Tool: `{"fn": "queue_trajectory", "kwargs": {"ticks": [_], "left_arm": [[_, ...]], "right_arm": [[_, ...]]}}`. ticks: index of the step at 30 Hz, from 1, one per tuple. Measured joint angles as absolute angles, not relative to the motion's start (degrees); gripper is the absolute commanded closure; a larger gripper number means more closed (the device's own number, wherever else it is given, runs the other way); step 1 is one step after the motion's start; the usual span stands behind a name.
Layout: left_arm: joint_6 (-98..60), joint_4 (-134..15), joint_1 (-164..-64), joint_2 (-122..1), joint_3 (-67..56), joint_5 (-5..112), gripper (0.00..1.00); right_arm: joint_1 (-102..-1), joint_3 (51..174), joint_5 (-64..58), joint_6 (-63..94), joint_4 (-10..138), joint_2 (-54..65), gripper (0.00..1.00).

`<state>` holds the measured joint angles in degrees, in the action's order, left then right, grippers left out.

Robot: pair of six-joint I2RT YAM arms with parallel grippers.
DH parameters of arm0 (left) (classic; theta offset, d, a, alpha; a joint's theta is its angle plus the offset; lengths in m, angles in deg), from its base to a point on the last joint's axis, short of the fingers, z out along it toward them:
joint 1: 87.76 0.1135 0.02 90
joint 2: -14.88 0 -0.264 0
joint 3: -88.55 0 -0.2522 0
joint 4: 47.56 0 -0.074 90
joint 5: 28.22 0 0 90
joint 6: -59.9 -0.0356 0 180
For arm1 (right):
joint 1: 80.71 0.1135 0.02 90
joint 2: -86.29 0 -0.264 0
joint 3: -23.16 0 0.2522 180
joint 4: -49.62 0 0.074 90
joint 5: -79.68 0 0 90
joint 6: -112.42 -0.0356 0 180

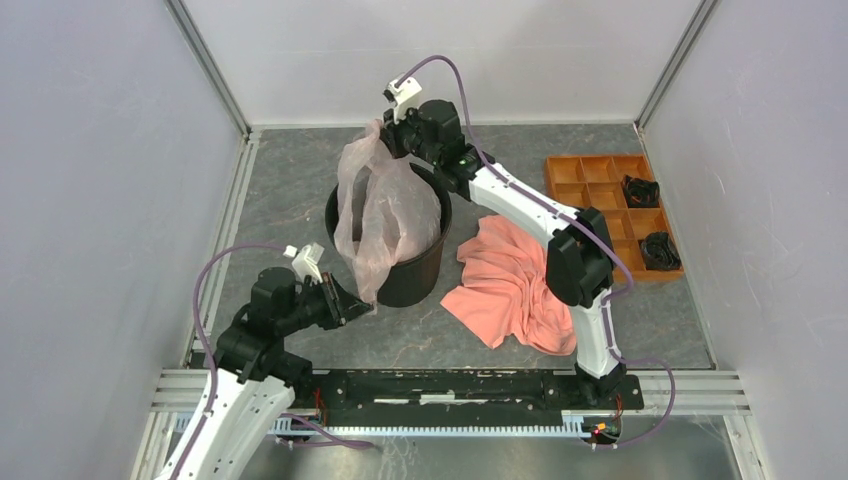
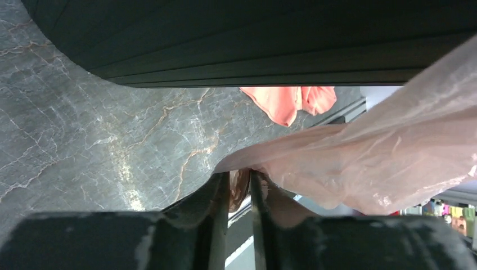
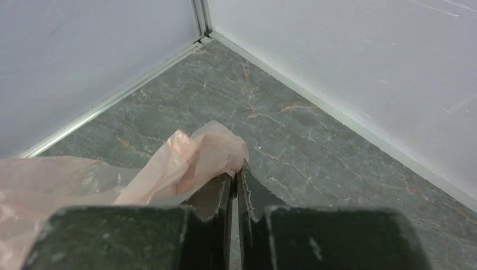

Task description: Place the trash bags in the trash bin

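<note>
The trash bag (image 1: 385,210), thin pale pink film, drapes over and into the black trash bin (image 1: 410,280) and is stretched between both grippers. At the bin's far rim my right gripper (image 1: 385,135) is raised and shut on a top corner of the bag (image 3: 185,157); its jaws (image 3: 235,171) show only a slit. Near the bin's front my left gripper (image 1: 362,303) has its jaws (image 2: 241,174) slightly parted, open, with a fold of the bag (image 2: 365,163) still lying between the tips. The bin's wall (image 2: 253,39) looms dark above.
A coral-orange cloth (image 1: 515,285) lies crumpled right of the bin, under the right arm. An orange compartment tray (image 1: 590,183) with black items (image 1: 660,250) sits at the back right. Grey walls close in the marbled table on three sides.
</note>
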<state>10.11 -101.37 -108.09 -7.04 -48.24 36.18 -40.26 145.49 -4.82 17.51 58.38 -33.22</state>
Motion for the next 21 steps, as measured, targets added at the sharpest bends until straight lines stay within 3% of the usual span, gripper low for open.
{"fn": "queue_trajectory", "kwargs": {"ticks": [4,7,10,13,21], "left_arm": [[10.76,-102.94,-108.09,-5.94,-45.55,38.80,0.31],[9.78,-105.85,-108.09,-6.01,-39.60,41.99,0.21],[8.51,-108.43,-108.09,-5.90,-32.81,45.71,0.15],[7.57,-110.33,-108.09,-5.13,-28.41,49.01,0.11],[6.46,-115.29,-108.09,-2.29,-24.50,57.36,0.06]], "right_arm": [[-40.26,146.02,-5.00,18.32,62.21,-32.34,0.55],[-40.26,145.93,-6.20,19.17,66.14,-30.09,0.35],[-40.26,145.49,-7.86,20.44,71.21,-25.04,0.22],[-40.26,143.24,-9.90,21.14,73.73,-18.88,0.11],[-40.04,133.69,-13.06,22.51,77.84,-1.26,0.05]]}}
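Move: Each hand pinches one edge of the trash bag draped in the trash bin. The bin's middle lies about 15 cm ahead of the left hand, 6 cm to its right and some 2 cm lower. From the right hand it is roughly 17 cm back, straight in line and 15 cm lower. The pink cloth lies about 33 cm right and 8 cm ahead of the left hand, 15 cm down. Both hands open wide, releasing the bag, and rise about 12 cm, right swinging right and back, left drifting left. ##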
